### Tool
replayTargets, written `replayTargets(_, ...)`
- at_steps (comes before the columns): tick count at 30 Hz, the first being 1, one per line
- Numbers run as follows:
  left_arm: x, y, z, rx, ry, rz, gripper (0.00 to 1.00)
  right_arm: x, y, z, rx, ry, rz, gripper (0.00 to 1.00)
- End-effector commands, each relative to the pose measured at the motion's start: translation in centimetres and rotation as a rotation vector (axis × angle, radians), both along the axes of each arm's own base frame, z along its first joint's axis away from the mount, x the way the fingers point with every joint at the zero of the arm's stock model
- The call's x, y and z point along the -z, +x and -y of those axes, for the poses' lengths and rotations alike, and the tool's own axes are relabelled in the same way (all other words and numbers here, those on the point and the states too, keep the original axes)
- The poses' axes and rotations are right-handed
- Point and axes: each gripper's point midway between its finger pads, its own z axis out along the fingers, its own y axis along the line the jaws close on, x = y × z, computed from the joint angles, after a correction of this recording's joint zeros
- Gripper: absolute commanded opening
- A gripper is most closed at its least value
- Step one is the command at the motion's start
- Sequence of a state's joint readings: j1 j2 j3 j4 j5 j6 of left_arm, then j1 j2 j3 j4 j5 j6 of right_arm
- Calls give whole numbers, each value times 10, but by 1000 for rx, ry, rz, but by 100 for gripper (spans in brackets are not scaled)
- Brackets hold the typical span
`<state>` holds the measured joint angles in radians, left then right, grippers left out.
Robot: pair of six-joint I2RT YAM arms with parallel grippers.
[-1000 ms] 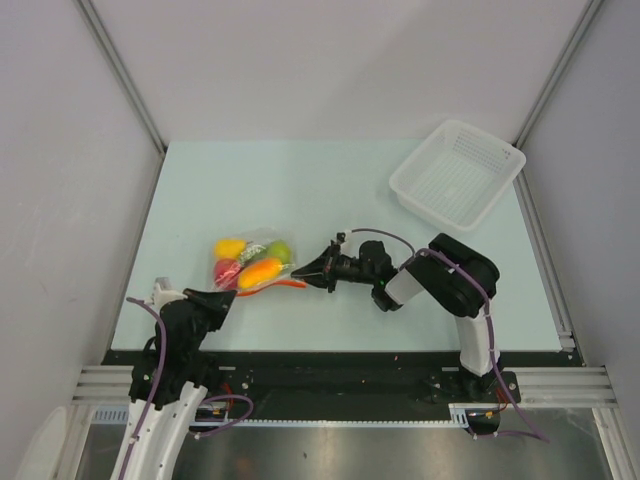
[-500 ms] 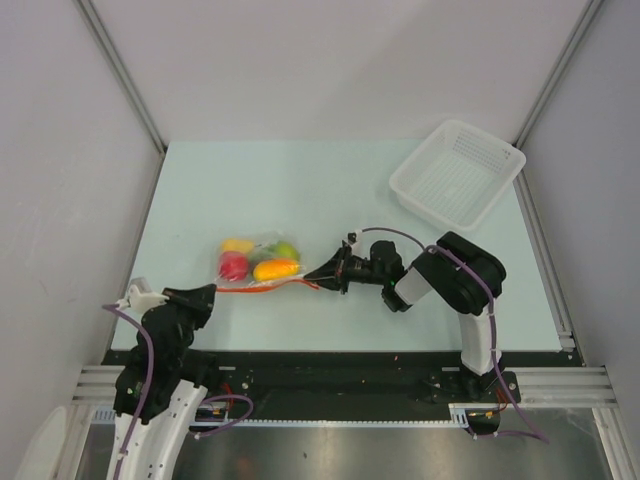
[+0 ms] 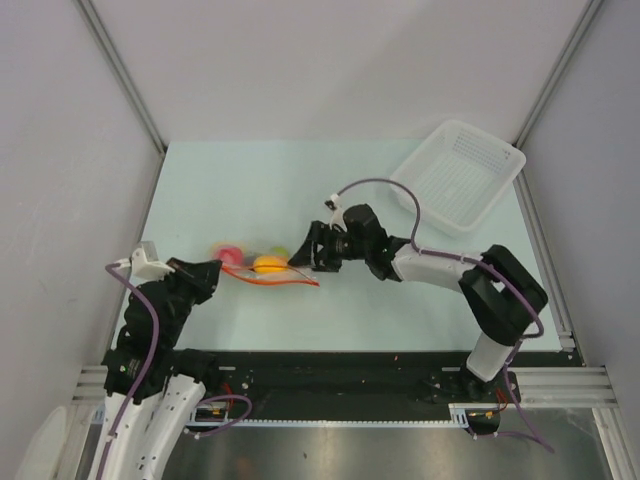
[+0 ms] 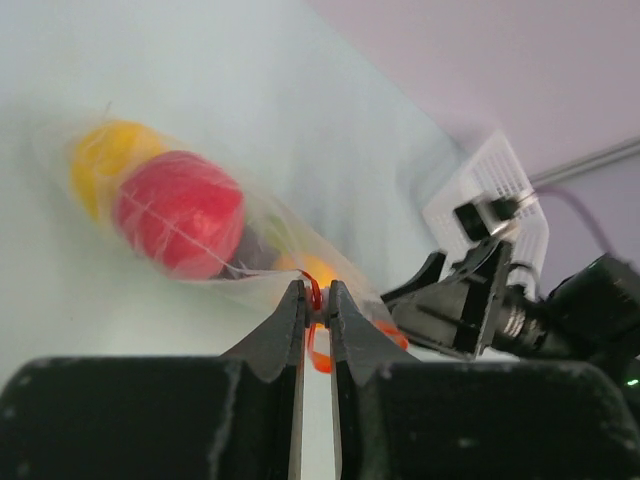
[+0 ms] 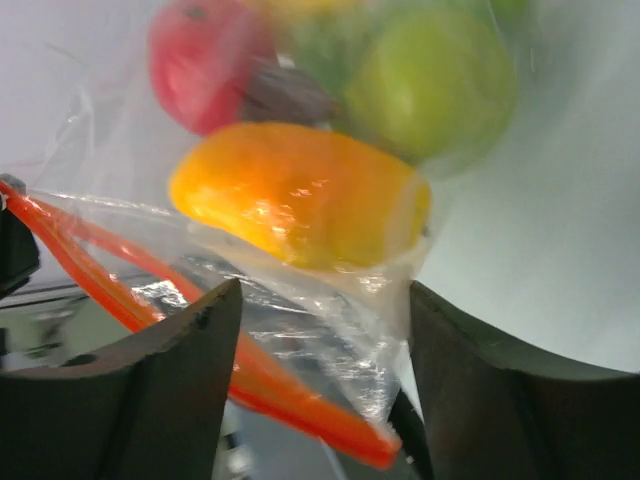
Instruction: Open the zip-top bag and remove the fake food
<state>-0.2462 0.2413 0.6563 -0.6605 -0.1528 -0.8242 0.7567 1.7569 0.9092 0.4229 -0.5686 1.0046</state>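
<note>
The clear zip-top bag (image 3: 250, 262) lies between my two grippers at the table's left middle, its orange-red zip strip (image 3: 285, 279) stretched along the near side. The fake food (image 3: 266, 264) is inside. In the right wrist view I see an orange-yellow oval fruit (image 5: 300, 195), a green round fruit (image 5: 430, 80) and a red apple (image 5: 200, 60). My left gripper (image 4: 316, 303) is shut on the zip strip (image 4: 317, 352) at the bag's left end. My right gripper (image 5: 318, 305) stands open, its fingers either side of the bag's crinkled corner and strip (image 5: 270, 385).
A white mesh basket (image 3: 458, 175) sits at the back right corner of the pale green table (image 3: 230, 190). Grey walls close in on both sides. The right arm's purple cable (image 3: 395, 190) arches over the table's middle.
My right gripper has opened and let go of the zip strip, and has turned almost on the spot. The left gripper, still gripping, has pulled left; the bag shifted slightly.
</note>
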Motion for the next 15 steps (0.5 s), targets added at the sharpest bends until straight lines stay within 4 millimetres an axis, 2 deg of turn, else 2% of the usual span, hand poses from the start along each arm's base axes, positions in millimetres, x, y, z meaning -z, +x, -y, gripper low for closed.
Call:
replayTargets(1, -36, 4, 16, 118, 50, 114, 0, -4, 12, 36, -49, -425, 359, 73)
replayTargets(5, -37, 5, 19, 136, 60, 102, 0, -22, 36, 58, 1, -578, 517, 80)
replayTargets(6, -37, 4, 20, 142, 59, 99, 0, -34, 41, 60, 18, -605, 565, 82)
replayTargets(9, -35, 4, 21, 149, 62, 85, 0, -47, 46, 65, 12, -701, 698, 87)
replayTargets(15, -35, 1, 22, 155, 62, 71, 0, -88, 48, 54, 0, -688, 864, 89)
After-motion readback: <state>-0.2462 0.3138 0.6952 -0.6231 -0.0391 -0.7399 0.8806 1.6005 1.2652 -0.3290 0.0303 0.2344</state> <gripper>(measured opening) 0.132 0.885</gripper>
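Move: Just past the right hand's half-open fingers lies the orange fruit in the bag, some 8 cm to that hand's left, 2 cm back and about 5 cm below. The green fruit is roughly 6 cm left and 1 cm forward, the red fruit about 16 cm left and 1 cm back; the orange zip's free end hangs 6 cm back and 3 cm right. From the left hand, the orange fruit is about 12 cm right, 3 cm ahead and 17 cm below. Springing up about 5 cm off the bag's side, the right hand then swings forward and to its right, away from the bag, fingers spreading wider. Its wrist rolls over by some 55 degrees, so that the fingers go from pointing left to slanting forward, left and down. The left hand keeps its pinch on the zip end and eases about 2 cm right. ##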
